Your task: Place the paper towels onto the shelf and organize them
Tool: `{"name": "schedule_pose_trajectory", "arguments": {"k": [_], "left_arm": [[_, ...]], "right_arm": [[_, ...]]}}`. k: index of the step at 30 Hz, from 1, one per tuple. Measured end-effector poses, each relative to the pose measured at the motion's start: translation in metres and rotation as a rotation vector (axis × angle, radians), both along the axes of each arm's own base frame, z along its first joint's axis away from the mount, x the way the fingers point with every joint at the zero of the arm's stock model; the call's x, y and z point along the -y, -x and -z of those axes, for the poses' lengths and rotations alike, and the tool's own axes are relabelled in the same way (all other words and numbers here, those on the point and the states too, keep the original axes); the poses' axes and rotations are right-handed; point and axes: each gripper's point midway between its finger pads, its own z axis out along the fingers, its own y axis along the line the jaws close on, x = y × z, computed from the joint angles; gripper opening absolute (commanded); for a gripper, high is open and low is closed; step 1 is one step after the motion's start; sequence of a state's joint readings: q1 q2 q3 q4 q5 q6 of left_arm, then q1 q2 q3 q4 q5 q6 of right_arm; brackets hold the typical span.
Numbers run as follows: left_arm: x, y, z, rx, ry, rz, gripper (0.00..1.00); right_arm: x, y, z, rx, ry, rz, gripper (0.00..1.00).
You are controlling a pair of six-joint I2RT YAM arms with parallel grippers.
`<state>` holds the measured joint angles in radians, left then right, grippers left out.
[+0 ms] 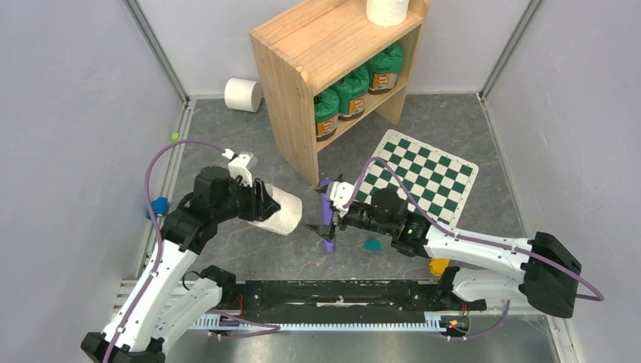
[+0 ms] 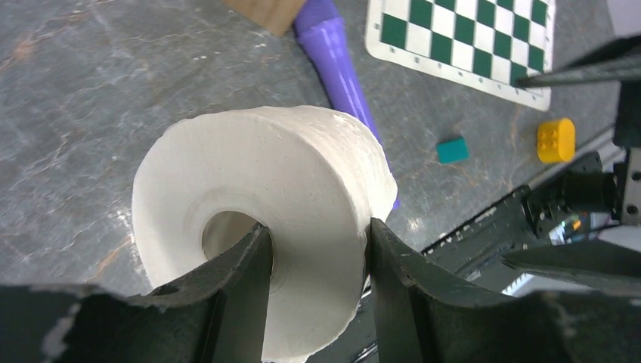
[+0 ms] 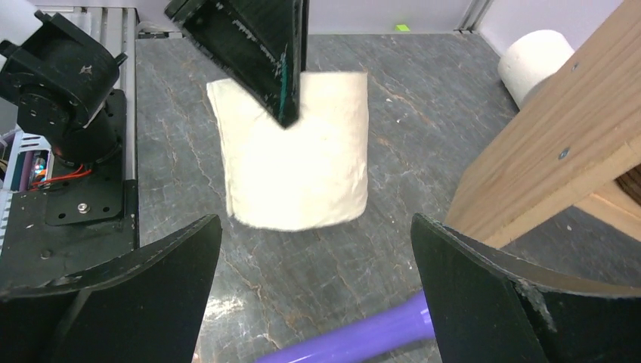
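My left gripper [image 1: 264,204] is shut on a white paper towel roll [image 1: 283,212], held well above the table's middle left. In the left wrist view one finger [image 2: 246,265] sits inside the roll's [image 2: 287,166] hollow core and the other presses its outer wall. My right gripper [image 1: 323,225] stands open just right of it, facing the roll [image 3: 302,166], with nothing between its fingers [image 3: 316,257]. A second roll [image 1: 387,10] stands on top of the wooden shelf [image 1: 332,45]. A third roll [image 1: 243,94] lies on the floor left of the shelf [image 3: 559,144].
Green canisters [image 1: 351,91] with orange labels fill the shelf's lower tier. A green-and-white checkered board [image 1: 423,174] lies to the right. A purple tube [image 1: 327,227] lies under my right gripper, with a teal block [image 1: 372,244] and a yellow block [image 1: 439,265] nearby.
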<state>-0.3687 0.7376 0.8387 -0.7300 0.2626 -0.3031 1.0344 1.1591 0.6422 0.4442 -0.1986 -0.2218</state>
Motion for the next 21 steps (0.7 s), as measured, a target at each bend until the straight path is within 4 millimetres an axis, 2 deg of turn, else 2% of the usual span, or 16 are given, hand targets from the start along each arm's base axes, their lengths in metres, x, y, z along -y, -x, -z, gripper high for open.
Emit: {"name": "schedule_pose_trajectory", "arguments": {"k": [9,15,21], "left_arm": [[0.032,0.024,-0.021,0.097,0.005,0.254,0.08],[0.046,0.04,-0.029,0.17,-0.009,0.428,0.07],[0.058,0.052,-0.046,0.284,-0.032,0.579,0.06]], "right_arm": [[-0.009,0.0,-0.016,0.044,-0.023,-0.023,0.98],[-0.014,0.01,-0.021,0.093,-0.003,-0.103,0.98],[-0.015,0.017,-0.032,0.15,0.046,-0.182,0.98]]}}
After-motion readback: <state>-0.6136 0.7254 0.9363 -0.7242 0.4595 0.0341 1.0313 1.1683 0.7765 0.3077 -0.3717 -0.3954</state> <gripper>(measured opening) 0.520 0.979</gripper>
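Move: Your left gripper holds a paper towel roll. The right gripper's wide-open fingers wait about 12 cm to its right, level fore and aft, slightly higher. The shelf's near corner stands roughly 11 cm right, 5 cm ahead and 18 cm below the left hand; the purple tube is about 15 cm right, 4 cm back and 18 cm down. From the right gripper, the roll is some 10 cm left, 1 cm back and slightly below. Swing the left gripper rightward and back, about 6 cm right and 5 cm back, lifting it nearly as far, to bring the held roll towards the right gripper's mouth; turn the wrist some 30 degrees clockwise and tip the fingers up towards level. Meanwhile raise the right gripper slightly, easing it left and back, its fingers kept wide open. ##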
